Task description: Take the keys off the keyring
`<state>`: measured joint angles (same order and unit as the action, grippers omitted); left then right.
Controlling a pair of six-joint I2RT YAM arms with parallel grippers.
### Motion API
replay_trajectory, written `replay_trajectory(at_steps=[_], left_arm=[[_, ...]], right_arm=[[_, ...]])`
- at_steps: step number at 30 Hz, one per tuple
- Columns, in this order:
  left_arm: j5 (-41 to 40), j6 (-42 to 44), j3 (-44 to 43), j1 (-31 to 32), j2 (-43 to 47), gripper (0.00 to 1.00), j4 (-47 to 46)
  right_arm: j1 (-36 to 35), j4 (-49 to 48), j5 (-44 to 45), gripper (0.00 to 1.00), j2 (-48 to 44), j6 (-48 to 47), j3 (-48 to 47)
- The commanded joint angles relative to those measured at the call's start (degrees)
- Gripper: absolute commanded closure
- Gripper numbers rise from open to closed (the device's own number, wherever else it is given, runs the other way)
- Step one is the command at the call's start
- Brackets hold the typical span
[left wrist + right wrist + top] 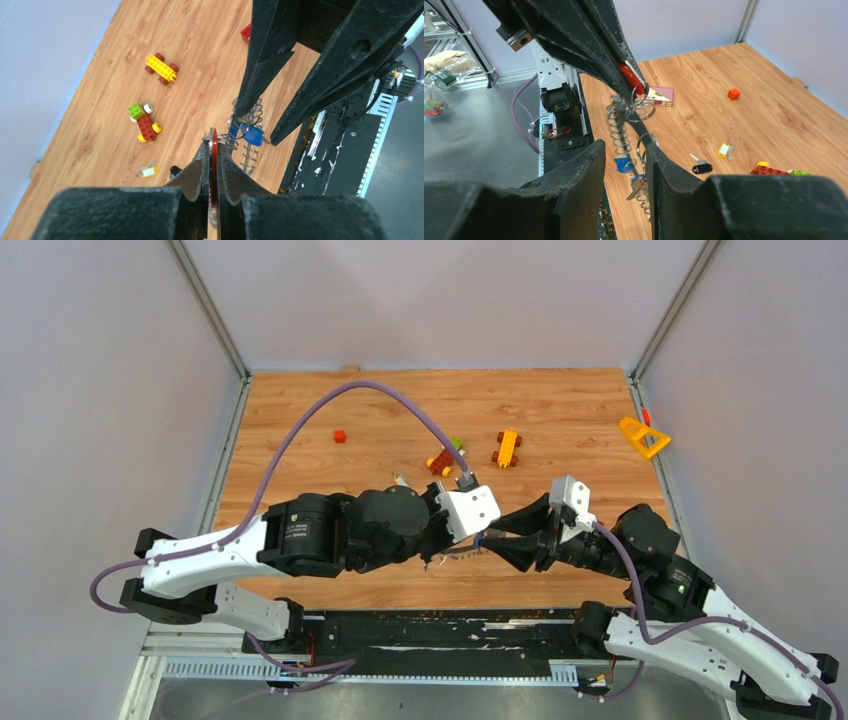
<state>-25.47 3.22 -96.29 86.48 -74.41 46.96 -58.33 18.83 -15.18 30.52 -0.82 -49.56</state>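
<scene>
My left gripper (213,145) is shut on the keyring (218,140), pinching a flat red tag and a silver ring edge-on, above the table. A wire coil (248,155) and more rings hang from it. A blue-headed key (252,134) dangles from those rings. My right gripper (625,147) stands open around it, the blue head (624,164) and silver blade (636,186) between its fingers, not pinched. In the top view both grippers (452,548) (488,539) meet near the table's front edge. A yellow-headed key (724,150) and a black-headed key (701,167) lie loose on the wood.
Two toy block vehicles (507,447) (445,457) stand mid-table, a small red cube (339,436) to their left. A yellow plastic triangle (643,437) lies at the far right by the wall. A black rail (420,630) runs along the near edge below the grippers.
</scene>
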Motion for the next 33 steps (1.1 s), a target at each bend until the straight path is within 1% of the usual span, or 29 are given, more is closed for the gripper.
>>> replay_trajectory(at_steps=[1, 6, 15, 18, 20, 23, 24, 26, 27, 33], left_arm=[[-0.4, -1.1, -2.5, -0.3, -0.2, 1.0, -2.3], [-0.1, -0.9, -2.4, -0.3, -0.5, 1.0, -2.4], [0.6, -0.8, -2.4, -0.3, -0.7, 1.0, -2.6], [0.9, -0.7, -2.3, -0.3, -0.7, 1.0, -2.6], [1.1, -0.7, -2.3, -0.3, -0.6, 1.0, -2.7], [1.0, -0.7, -2.1, -0.3, -0.4, 1.0, -2.8], [1.1, -0.7, -2.0, -0.3, -0.3, 1.0, -2.8], [1.1, -0.7, -1.8, -0.3, -0.1, 1.0, -2.9], [1.0, -0.8, -1.7, -0.3, 0.0, 1.0, -3.0], [-0.6, -1.1, -1.0, -0.3, 1.2, 1.0, -3.7]], right_arm=[[-0.2, -5.8, 2.1, 0.64, 0.8, 2.9, 1.1], [-0.2, -8.5, 1.3, 0.65, 2.0, 3.9, 1.7], [-0.2, -10.2, 0.5, 0.66, 3.7, 4.6, 1.5], [-0.2, -10.3, 0.8, 0.67, 3.8, 4.6, 1.4], [-0.2, -10.3, 1.0, 0.71, 3.9, 4.6, 1.4], [-0.3, -10.1, 1.0, 0.79, 3.8, 4.5, 1.4], [-0.3, -10.1, 1.0, 0.83, 3.8, 4.5, 1.5], [-0.2, -9.9, 0.9, 0.95, 3.7, 4.3, 1.6], [-0.2, -9.7, 0.7, 0.99, 3.7, 4.3, 1.6], [-0.1, -9.0, -0.1, 1.0, 3.2, 3.6, 2.0]])
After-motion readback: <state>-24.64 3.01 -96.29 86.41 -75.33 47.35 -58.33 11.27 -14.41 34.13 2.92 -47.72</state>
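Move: The small wire rings, linked to the red tag held in the left fingers, lie about 3 cm left and 1 cm ahead of the right hand, level with it. From that hand the red tag is about 4 cm left and 2 cm ahead, the blue tag 2 cm left, 1 cm back and 3 cm below, and the big spiky keyring 4 cm left, 2 cm back and some 6 cm below. From the left hand the small rings are some 2 cm right, 1 cm ahead and 1 cm down. The right hand, its fingers pointing left and held part-open about the hanging links, eases about 2 cm left and 1 cm forward towards the left fingertips, hardly turning, then stops and shuts fully to pinch the small rings at its very tips. Meanwhile the left hand stays almost in place, sinking barely half a centimetre, and keeps its closed grip on the red tag, with the rings sticking out just beyond its fingertips. ##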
